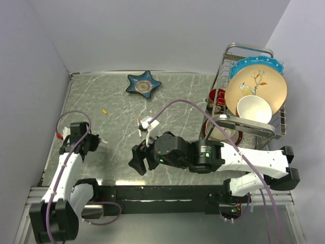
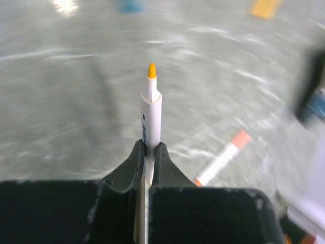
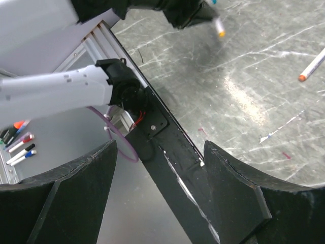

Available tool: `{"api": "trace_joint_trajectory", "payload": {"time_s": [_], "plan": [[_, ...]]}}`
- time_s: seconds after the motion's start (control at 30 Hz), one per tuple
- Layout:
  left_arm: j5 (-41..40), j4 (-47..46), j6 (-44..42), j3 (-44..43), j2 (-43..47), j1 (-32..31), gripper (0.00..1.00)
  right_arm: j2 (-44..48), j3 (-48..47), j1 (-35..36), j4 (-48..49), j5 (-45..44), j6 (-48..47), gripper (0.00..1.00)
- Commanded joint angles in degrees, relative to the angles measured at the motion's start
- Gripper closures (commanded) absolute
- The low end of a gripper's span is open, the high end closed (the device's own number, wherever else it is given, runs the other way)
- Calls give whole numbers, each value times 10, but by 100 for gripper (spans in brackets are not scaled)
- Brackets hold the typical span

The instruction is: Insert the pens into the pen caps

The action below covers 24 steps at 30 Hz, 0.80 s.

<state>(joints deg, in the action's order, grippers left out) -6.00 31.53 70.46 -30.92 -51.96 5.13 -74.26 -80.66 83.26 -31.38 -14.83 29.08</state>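
Note:
My left gripper [image 2: 150, 145] is shut on a white pen [image 2: 151, 114] whose bare yellow tip points away over the table. From above, this left gripper [image 1: 95, 141] sits at the table's left side. The yellow pen cap [image 1: 104, 111] lies farther back, also seen as the yellow pen cap [image 2: 265, 7] in the left wrist view. A second white pen [image 1: 140, 127] with orange ends lies loose mid-table, apart from both grippers; it shows as the second pen [image 2: 222, 158] and the second pen [image 3: 313, 65] in the wrist views. No separate red-orange cap can be made out. My right gripper [image 3: 160, 152] hangs open, holding nothing, over the table's near edge.
A blue star-shaped dish [image 1: 143, 85] sits at the back. A dish rack [image 1: 252, 96] with plates and a bowl fills the right side. Purple cables loop over the arms, one with a red-tipped plug [image 1: 60, 136]. The right arm [image 1: 203, 155] stretches across the front.

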Motion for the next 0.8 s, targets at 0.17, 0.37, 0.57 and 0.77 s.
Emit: {"api": "trace_joint_trajectory", "payload": {"time_s": [0.17,0.37,0.57,0.77], "plan": [[268,-163,-205,-4,113,2,99,-91,-108,-5,-49,-8,23,24],[452,-256,-208,26,176,1,99,-135,-109,-35,-41,-15,37,25],[550,-259,-223,10,214,1,99,-142,-103,-44,-24,-46,42,25],[621,-299,-205,24,270,1,99,-139,-69,-61,14,-54,43,29]]}}
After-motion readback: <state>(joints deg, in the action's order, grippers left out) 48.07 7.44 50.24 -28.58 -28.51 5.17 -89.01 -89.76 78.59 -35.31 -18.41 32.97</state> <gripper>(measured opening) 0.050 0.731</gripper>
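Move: The left hand holds the yellow-tipped pen, just clear of the table. From it the open right gripper is about 18 cm back, 21 cm right and 23 cm higher; the yellow cap lies some 26 cm straight ahead, 7 cm below, and the orange-ended pen 16 cm ahead, 19 cm right. From the right hand the held pen is roughly 18 cm ahead, 20 cm left, 22 cm down; the yellow cap 44 cm ahead, 21 cm left, 31 cm down. Up and to the right in a quick sweep, the left hand carries the yellow-tipped pen about 17 cm higher and towards the right gripper, easing forward first and then back, its wrist turning clockwise and levelling out while the shut fingers keep their grip. The right hand, fingers open, comes to meet the pen: left first, then forward and down, around 5 cm each way. ##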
